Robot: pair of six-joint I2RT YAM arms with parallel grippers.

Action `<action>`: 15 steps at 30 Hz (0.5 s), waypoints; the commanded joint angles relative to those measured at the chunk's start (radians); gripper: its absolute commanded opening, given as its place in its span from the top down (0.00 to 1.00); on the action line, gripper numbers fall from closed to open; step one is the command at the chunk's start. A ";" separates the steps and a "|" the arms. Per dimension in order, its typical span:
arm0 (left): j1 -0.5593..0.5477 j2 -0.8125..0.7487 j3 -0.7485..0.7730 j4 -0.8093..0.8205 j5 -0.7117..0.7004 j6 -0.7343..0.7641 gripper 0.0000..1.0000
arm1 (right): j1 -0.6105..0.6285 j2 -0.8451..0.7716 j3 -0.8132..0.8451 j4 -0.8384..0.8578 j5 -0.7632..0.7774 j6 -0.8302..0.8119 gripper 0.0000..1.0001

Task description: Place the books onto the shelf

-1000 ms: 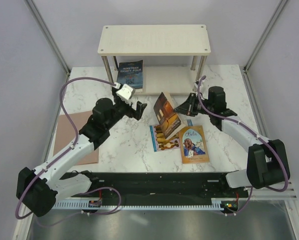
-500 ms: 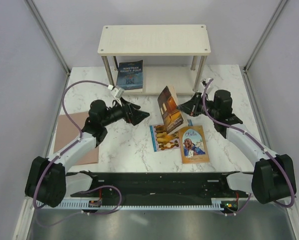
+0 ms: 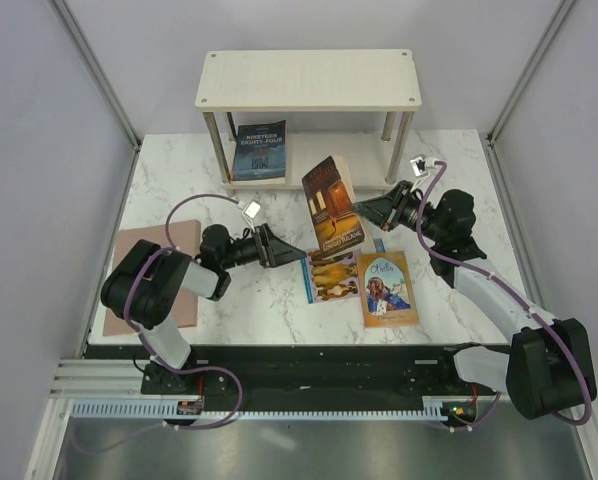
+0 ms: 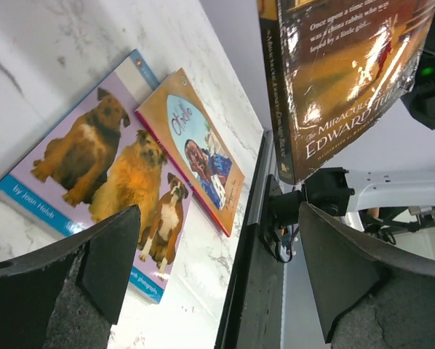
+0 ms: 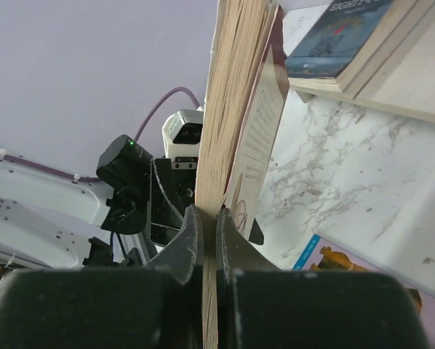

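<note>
My right gripper [image 3: 364, 209] [image 5: 203, 218] is shut on the edge of a brown-covered book [image 3: 331, 205] [image 5: 232, 94] and holds it tilted in the air in front of the shelf [image 3: 309, 80]. The dark blue "Nineteen Eighty-Four" book [image 3: 260, 150] [image 5: 341, 36] stands on the lower board, leaning back. The pale blue book with three dogs [image 3: 331, 278] [image 4: 105, 163] and the tan portrait book [image 3: 387, 290] [image 4: 196, 149] lie flat on the marble. My left gripper [image 3: 297, 255] [image 4: 217, 240] is open, low over the table, just left of the dogs book, holding nothing.
A pinkish-brown plain sheet [image 3: 139, 250] lies flat at the table's left, partly under the left arm. The shelf's silver posts [image 3: 211, 135] stand behind the books. A black rail [image 3: 309, 362] runs along the near edge.
The left arm has dropped low and reached right toward the dogs book, jaws still wide. The right gripper has carried the brown book up and back toward the shelf.
</note>
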State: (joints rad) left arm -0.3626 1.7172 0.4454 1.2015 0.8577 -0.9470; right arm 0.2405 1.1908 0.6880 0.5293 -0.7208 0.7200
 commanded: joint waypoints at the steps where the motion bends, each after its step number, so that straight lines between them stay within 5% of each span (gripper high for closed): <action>1: -0.009 -0.024 0.025 0.461 0.035 -0.006 0.04 | 0.002 -0.025 -0.033 0.224 -0.066 0.085 1.00; 15: -0.045 0.085 0.266 0.461 0.037 -0.035 0.06 | 0.003 0.030 -0.090 0.437 -0.124 0.199 1.00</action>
State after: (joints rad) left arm -0.3832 1.7588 0.6353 1.2991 0.8715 -0.9585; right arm 0.2405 1.2079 0.6041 0.7753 -0.8082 0.8543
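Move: The brown Edward Tulane book hangs in the right fingers by its page edge; its middle is about 5 cm left and 2 cm ahead of that hand, level with it. From the open left hand it lies some 6 cm ahead, 6 cm right and 13 cm above. Below the left hand on the table, about 10 cm down, the dog book lies 8 cm right and 3 cm back, Othello 20 cm right and 7 cm back. Still open, the left hand closes in on the spine side of the brown book, rising about 6 cm while reaching some 3 cm forward and 2 cm right, and rolls some 15 degrees so that its forward side comes up. The right hand keeps its pinch on the page edge, drawing back about 2 cm and turning slightly counter-clockwise. ##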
